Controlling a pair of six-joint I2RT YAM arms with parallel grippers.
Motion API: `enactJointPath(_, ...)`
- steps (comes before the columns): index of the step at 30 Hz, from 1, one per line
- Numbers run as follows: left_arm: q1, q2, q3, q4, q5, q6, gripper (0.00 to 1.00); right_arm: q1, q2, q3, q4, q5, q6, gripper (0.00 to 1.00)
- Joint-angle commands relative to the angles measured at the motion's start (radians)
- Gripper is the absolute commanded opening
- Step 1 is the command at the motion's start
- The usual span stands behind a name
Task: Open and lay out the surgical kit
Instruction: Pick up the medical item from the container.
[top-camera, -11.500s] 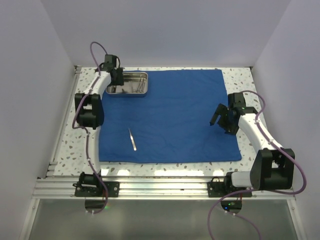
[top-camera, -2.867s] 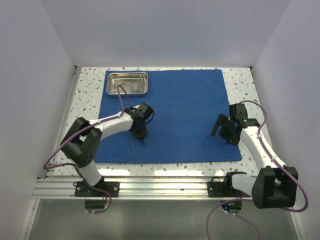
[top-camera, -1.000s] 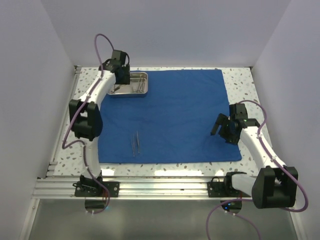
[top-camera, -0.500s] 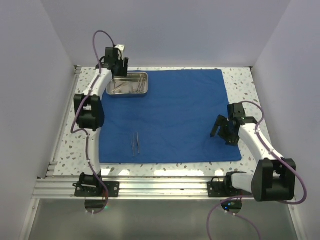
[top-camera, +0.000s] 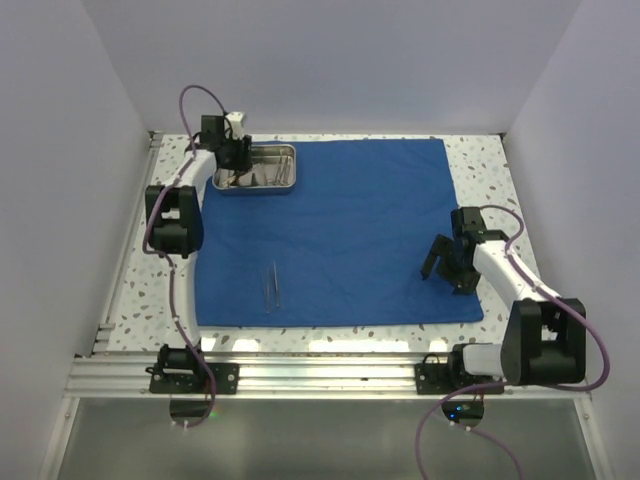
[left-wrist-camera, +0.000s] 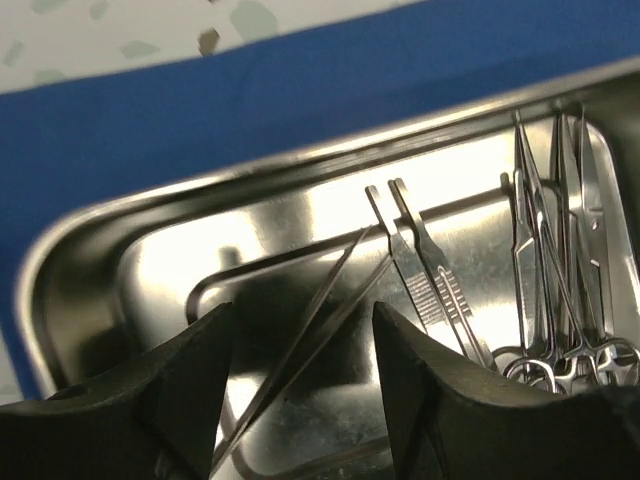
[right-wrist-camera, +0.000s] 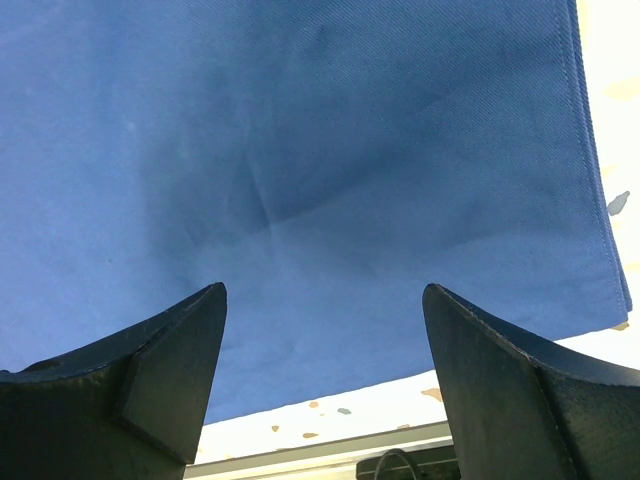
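Observation:
The surgical kit's royal-blue cloth (top-camera: 350, 220) lies spread flat on the table. Its steel tray (top-camera: 290, 150) sits on the cloth's far left corner. Two thin steel instruments (top-camera: 270, 287) lie side by side on the cloth near its front left. My left gripper (top-camera: 232, 165) is down in the tray's left end. In the left wrist view it (left-wrist-camera: 305, 325) stands open astride thin tweezers (left-wrist-camera: 330, 305) lying in the tray (left-wrist-camera: 300, 160), with a flat ribbed handle (left-wrist-camera: 430, 275) and ring-handled scissors (left-wrist-camera: 560, 250) to the right. My right gripper (right-wrist-camera: 320, 300) hangs open and empty over the cloth (right-wrist-camera: 300, 150) near its front right corner.
Speckled tabletop (top-camera: 480, 160) shows around the cloth, with a strip of it (right-wrist-camera: 400, 400) below the cloth's front edge. An aluminium rail (top-camera: 330, 375) runs along the near edge, and white walls close in the left, right and back.
My left gripper rose above the tray, then came down into its left end, narrowing a little. The right gripper shifted slightly toward the front. A second instrument joined the one on the cloth.

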Motion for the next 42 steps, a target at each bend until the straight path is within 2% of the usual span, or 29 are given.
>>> enactJointPath(1,0.003,-0.109,-0.098,0.084,0.096,0.028,0.61,0.003,0.019,0.034,0.013,0.012,0.021,0.83)
enactJointPath(6,0.006,-0.149,-0.18,0.117,0.068,0.038,0.61,0.001,0.025,0.023,0.022,0.011,0.016,0.82)
enactJointPath(9,0.009,-0.127,-0.167,0.106,0.056,0.034,0.6,0.004,0.032,0.028,0.021,0.011,0.01,0.83)
enactJointPath(11,0.009,-0.106,-0.147,0.095,0.042,0.033,0.55,0.003,0.034,0.035,0.016,0.012,0.004,0.83)
enactJointPath(21,0.004,-0.066,-0.15,0.089,-0.058,0.044,0.51,0.003,0.026,0.04,0.008,0.022,-0.009,0.83)
enactJointPath(29,0.001,0.017,-0.043,0.04,-0.072,0.039,0.53,0.001,0.036,0.038,0.01,0.019,-0.007,0.83)
enactJointPath(32,-0.003,0.038,-0.034,0.029,-0.069,0.039,0.5,0.001,0.04,0.045,0.009,0.02,-0.005,0.83)
enactJointPath(35,-0.008,0.032,-0.064,0.032,-0.069,0.036,0.39,0.001,0.045,0.045,0.012,0.019,-0.004,0.82)
enactJointPath(36,-0.011,0.022,-0.072,0.035,-0.069,0.037,0.31,0.003,0.046,0.045,0.013,0.019,-0.002,0.83)
enactJointPath(39,-0.02,-0.001,-0.101,0.043,-0.061,0.036,0.2,0.003,0.049,0.042,0.018,0.015,0.001,0.83)
enactJointPath(40,-0.023,-0.005,-0.106,0.045,-0.059,0.033,0.08,0.001,0.049,0.04,0.019,0.015,0.001,0.82)
enactJointPath(42,-0.025,-0.012,-0.115,0.042,-0.07,0.027,0.0,0.003,0.051,0.038,0.024,0.011,0.002,0.83)
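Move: The medical item, a pair of pointed tweezers lying open and askew, is almost under the left hand in the tray, its middle about 2 cm back, 1 cm left and 2 cm below. Another pair of forceps lies some 6 cm to the hand's right and 1 cm ahead, with the scissors bundle about 12 cm right and 1 cm back, both around 3 cm below. From the idle right hand, the tweezers lie roughly 37 cm ahead, 57 cm left and 3 cm lower. The left fingers shut on the pointed tweezers and pinch their shanks, going from over half open to nearly closed. Before that the hand draws back about 2.5 cm and dips, pauses, shifts some 2 cm left, then slides forward again while sinking along the tweezers, ending about 2 cm lower than it began with hardly any wrist turn. ##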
